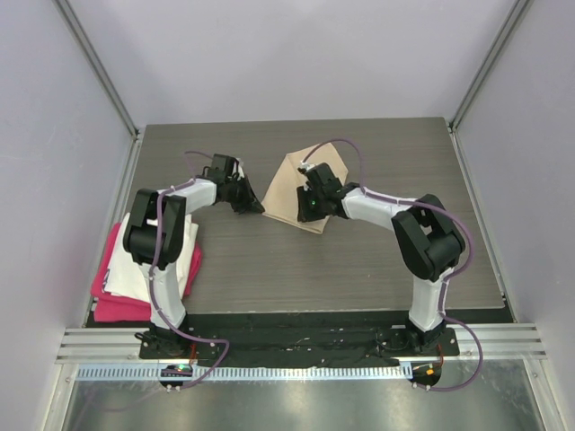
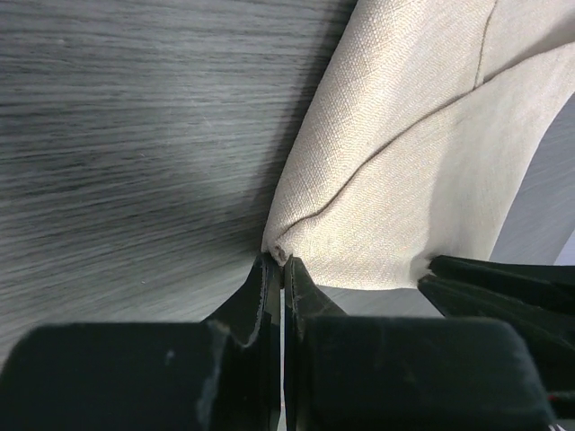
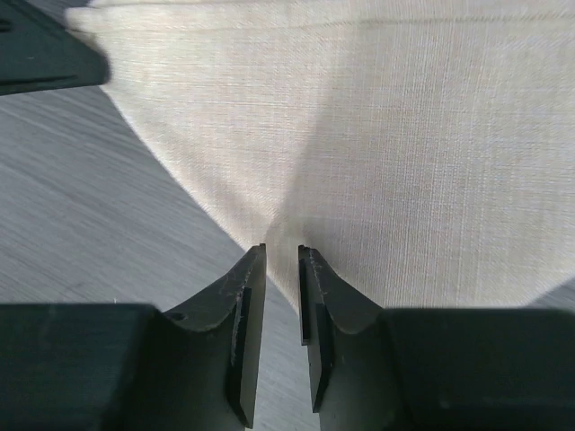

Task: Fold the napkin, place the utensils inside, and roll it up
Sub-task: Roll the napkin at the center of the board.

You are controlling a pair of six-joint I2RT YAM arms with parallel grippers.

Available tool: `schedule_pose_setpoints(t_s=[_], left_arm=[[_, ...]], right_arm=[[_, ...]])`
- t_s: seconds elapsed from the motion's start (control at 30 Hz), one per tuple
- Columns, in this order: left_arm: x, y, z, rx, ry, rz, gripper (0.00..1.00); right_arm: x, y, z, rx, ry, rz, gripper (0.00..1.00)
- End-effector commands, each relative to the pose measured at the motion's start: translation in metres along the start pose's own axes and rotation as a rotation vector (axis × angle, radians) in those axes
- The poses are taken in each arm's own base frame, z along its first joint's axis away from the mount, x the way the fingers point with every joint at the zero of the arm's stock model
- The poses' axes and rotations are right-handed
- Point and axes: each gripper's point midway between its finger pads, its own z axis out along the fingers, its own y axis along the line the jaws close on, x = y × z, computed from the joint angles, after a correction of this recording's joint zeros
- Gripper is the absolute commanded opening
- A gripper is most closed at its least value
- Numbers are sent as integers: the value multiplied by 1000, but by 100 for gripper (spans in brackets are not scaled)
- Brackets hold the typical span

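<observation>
The beige napkin point(image 1: 289, 184) lies folded on the dark table, behind the two grippers. In the left wrist view my left gripper point(image 2: 282, 260) is shut on the napkin's point(image 2: 404, 180) near corner, which is lifted a little off the wood. In the top view, the left gripper point(image 1: 254, 208) sits at the cloth's left tip. My right gripper point(image 3: 282, 250) stands at the napkin's point(image 3: 404, 135) near edge, its jaws a narrow gap apart with nothing pinched between them. From above, the right gripper point(image 1: 310, 214) is over the cloth's front edge. The utensils are out of view.
A pink-red cloth point(image 1: 112, 265) with a white cloth point(image 1: 184, 260) on top lies at the table's left edge, beside the left arm's base. Grey walls and metal rails enclose the table on three sides.
</observation>
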Motion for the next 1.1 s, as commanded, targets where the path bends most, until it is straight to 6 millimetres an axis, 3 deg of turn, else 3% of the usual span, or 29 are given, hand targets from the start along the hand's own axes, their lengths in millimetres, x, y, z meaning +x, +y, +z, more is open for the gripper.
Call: schedule_pose_setpoints(t_s=[0.0,0.13,0.17,0.5,0.73,1.07], left_arm=[[-2,-26,-20,82,-11,12,0],[5,-30,-25,102,13,-9,0],[6,-30,-26,103,19,-14,0],[9,-36,-35,117,31,-18,0],[8,-39,-39,138,34,-35,0],[9,-39,-39,166,48,-73,0]], right_arm=[[-48,21,-44,25,-201,-175,32],[-60,30,-48,95,-296,-284,45],[-59,41,-46,89,-306,-312,49],[-62,82,-21,223,-425,-508,64],[-58,88,-4,312,-479,-540,65],[-54,78,18,465,-543,-563,65]])
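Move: The left gripper still pinches the napkin's left corner, right between its fingertips and about 1 cm below the hand point. From the right gripper, just above the napkin's near edge, that corner lies some 9 cm left, 1 cm ahead and 1 cm down. The napkin's near corner is about 4 cm right and 4 cm back of the right gripper, its far corner roughly 16 cm ahead and 6 cm right. Bring the right gripper up about 6 cm off the napkin's near edge, then over left and down again, ending about 8 cm left beside the pinched corner; open its fingers well and swing them some 45 degrees to point more forward and less steeply down. Keep the left pinch, easing that corner up and slightly back and tilting the hand a little. ##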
